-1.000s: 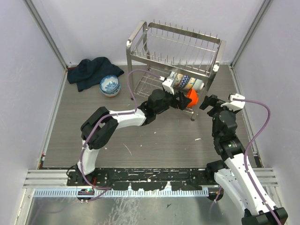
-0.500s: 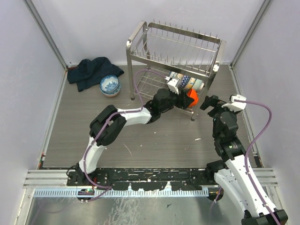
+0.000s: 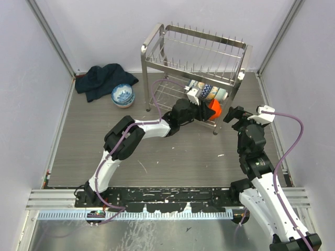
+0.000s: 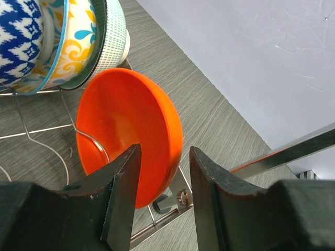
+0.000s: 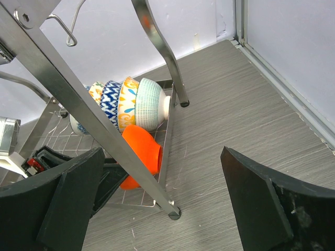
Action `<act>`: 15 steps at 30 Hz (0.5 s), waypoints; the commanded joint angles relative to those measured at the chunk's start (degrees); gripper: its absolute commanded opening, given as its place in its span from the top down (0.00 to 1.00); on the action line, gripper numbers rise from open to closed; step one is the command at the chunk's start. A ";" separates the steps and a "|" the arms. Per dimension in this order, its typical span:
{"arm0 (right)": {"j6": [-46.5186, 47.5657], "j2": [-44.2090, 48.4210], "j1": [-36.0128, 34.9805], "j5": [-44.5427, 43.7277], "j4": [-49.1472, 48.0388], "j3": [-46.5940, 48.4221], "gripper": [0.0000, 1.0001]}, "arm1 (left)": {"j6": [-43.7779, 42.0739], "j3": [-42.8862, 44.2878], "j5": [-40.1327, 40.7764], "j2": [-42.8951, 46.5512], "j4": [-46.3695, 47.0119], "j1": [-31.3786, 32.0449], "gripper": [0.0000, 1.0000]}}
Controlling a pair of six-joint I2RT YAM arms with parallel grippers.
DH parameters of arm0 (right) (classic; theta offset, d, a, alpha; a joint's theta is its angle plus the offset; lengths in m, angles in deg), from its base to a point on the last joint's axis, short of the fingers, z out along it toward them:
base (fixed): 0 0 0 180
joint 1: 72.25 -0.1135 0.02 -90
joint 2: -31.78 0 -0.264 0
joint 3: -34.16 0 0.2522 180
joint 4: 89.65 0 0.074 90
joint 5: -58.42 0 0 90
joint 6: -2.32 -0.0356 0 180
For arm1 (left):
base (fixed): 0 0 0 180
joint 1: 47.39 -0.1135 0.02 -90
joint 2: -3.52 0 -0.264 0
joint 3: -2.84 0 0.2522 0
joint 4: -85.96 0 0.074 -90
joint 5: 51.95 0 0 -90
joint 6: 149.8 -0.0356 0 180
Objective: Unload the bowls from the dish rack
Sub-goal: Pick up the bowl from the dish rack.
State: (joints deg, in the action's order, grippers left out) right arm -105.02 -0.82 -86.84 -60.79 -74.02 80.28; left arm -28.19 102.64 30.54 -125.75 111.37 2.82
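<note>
The dish rack (image 3: pixel 194 52) stands at the back of the table. On its lower tier a row of patterned bowls (image 3: pixel 208 91) leans on edge, with an orange bowl (image 3: pixel 213 108) in front of them. My left gripper (image 3: pixel 203 111) reaches into that tier. In the left wrist view its jaws (image 4: pixel 165 157) straddle the orange bowl's (image 4: pixel 125 120) rim, half narrowed, with a thin gap still showing beside the outer finger. My right gripper (image 3: pixel 236 114) hovers wide open just right of the rack, holding nothing; it (image 5: pixel 163 150) faces the orange bowl (image 5: pixel 142 149) past a rack leg (image 5: pixel 78 89).
A blue-and-white bowl (image 3: pixel 122 94) sits on the table at the back left, beside a dark cloth (image 3: pixel 102 78). Rack wires (image 4: pixel 42 130) curve in front of the orange bowl. White walls close in the table on the left, the back and the right.
My left gripper has pushed farther right into the lower tier and its jaws have narrowed around the orange bowl's rim. The right arm has stayed still.
</note>
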 commanded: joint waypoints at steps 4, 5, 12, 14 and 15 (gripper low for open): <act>-0.50 0.50 -0.15 0.17 -2.13 1.42 0.00 | 1.58 2.98 -1.97 -2.08 3.10 -0.36 0.57; -0.50 0.52 -0.11 0.16 -2.09 1.40 0.00 | 1.67 3.07 -2.10 -2.18 3.22 -0.36 0.58; -0.41 0.68 -0.15 0.06 -2.04 1.34 0.00 | 2.08 3.01 -2.25 -2.56 3.82 -0.47 0.68; -0.41 0.63 -0.17 0.10 -2.08 1.32 0.00 | 2.18 3.12 -2.40 -2.70 3.89 -0.50 0.71; -0.37 0.61 -0.18 0.12 -2.05 1.27 0.00 | 2.22 3.11 -2.42 -2.74 3.92 -0.60 0.73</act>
State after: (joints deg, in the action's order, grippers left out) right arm -105.02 -0.82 -86.84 -60.81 -74.02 80.28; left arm -26.20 104.21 28.49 -127.59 112.99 2.65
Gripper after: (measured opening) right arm 0.999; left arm 0.297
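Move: Right ahead of the left fingers, which already straddle its near rim, sits the orange bowl, its middle about 3 cm forward, 3 cm right and 4 cm lower. From this hand the yellow-patterned bowl stands some 9 cm forward and 2 cm right, the pale ribbed bowl about 9 cm forward and 6 cm right, both 4 cm lower. From the right hand the orange bowl is roughly 12 cm forward, 13 cm left and 17 cm below. Closing over the orange bowl's near rim, the left fingers shrink their gap from about half open to under a third, one in the bowl's hollow and the other outside the wall. Meanwhile the hand edges barely 1 cm to the right at unchanged height, almost without turning; a firm pinch can't yet be seen. ##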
